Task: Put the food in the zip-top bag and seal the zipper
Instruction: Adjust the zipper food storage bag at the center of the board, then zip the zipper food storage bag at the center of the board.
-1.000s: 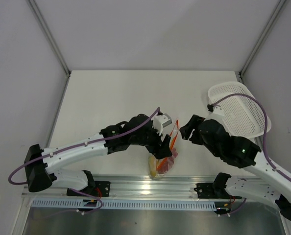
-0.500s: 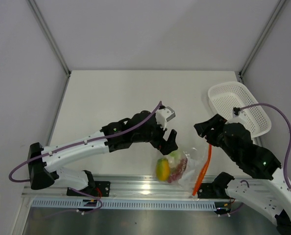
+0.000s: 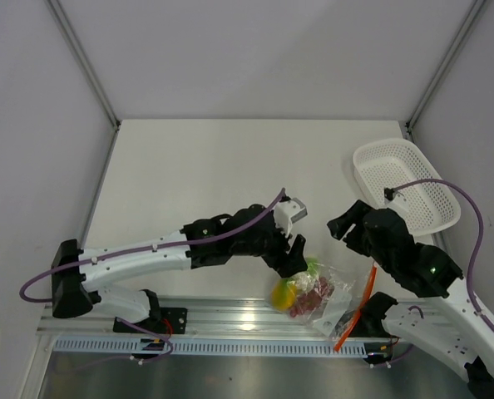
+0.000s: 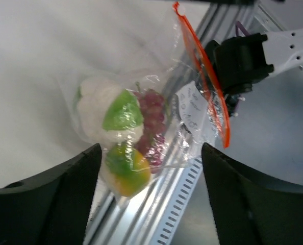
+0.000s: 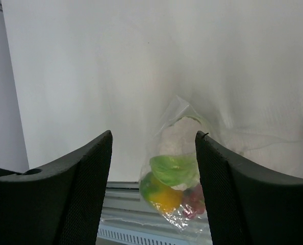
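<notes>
The zip-top bag (image 3: 322,293) lies at the table's near edge, partly over the metal rail. Inside it shows the food: a whitish piece (image 4: 94,113), a green piece (image 4: 122,109), a dark red grape bunch (image 4: 154,118) and a yellow-orange fruit (image 4: 127,167). The orange-red zipper (image 3: 362,299) runs along the bag's right end as two parted strips (image 4: 206,76). My left gripper (image 3: 299,258) hovers open well above the bag's left end (image 4: 151,148), gripping nothing. My right gripper (image 3: 340,224) is open and apart from the bag, which shows beyond its tips (image 5: 153,133).
A white mesh basket (image 3: 405,183) stands at the back right, beside the right arm. The aluminium rail (image 3: 230,316) runs along the near edge under the bag. Grey walls close in the table on three sides.
A second ago the bag stood between both grippers. It now lies flat further right, zipper end toward the rail. My left gripper followed it right and nearer; my right arm drew back.
</notes>
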You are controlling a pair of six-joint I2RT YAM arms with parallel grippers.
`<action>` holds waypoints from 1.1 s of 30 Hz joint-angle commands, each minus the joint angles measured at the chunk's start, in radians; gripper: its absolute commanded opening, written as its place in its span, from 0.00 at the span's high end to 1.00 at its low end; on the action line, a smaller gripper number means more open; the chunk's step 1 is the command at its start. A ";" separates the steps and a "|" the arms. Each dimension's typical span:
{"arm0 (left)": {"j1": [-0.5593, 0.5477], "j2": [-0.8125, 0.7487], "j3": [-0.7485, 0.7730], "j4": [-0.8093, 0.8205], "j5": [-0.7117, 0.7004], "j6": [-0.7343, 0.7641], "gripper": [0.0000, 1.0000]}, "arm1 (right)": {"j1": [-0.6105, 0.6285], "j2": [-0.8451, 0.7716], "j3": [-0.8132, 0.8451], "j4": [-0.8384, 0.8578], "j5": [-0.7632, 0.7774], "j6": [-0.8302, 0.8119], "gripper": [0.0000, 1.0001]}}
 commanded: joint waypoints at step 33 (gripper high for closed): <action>-0.021 0.272 -0.281 0.409 0.192 -0.259 0.82 | -0.011 -0.056 0.064 -0.101 0.066 0.035 0.32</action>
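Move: The zipper bag lies full on the board, its middle about 10 cm right of the left hand, 6 cm back and some 19 cm below. Inside it the yellow pepper is roughly 6 cm straight back from that hand; the cauliflower is level with the hand and about 8 cm to its right. The orange zipper edge is some 21 cm right and 8 cm back. From the right hand the bag is about 12 cm back, 4 cm left and 19 cm below. Down to the food end of the bag comes the left hand: it swings back about 12 cm while its open fingers close nearly shut on nothing, sinks to some 13 cm lower as it edges 4 cm right, then comes forward again about 6 cm, rolled some 20 degrees. Its closed tips end close over the food; a touch isn't clear. The open, empty right hand rises a few centimetres and eases right. ##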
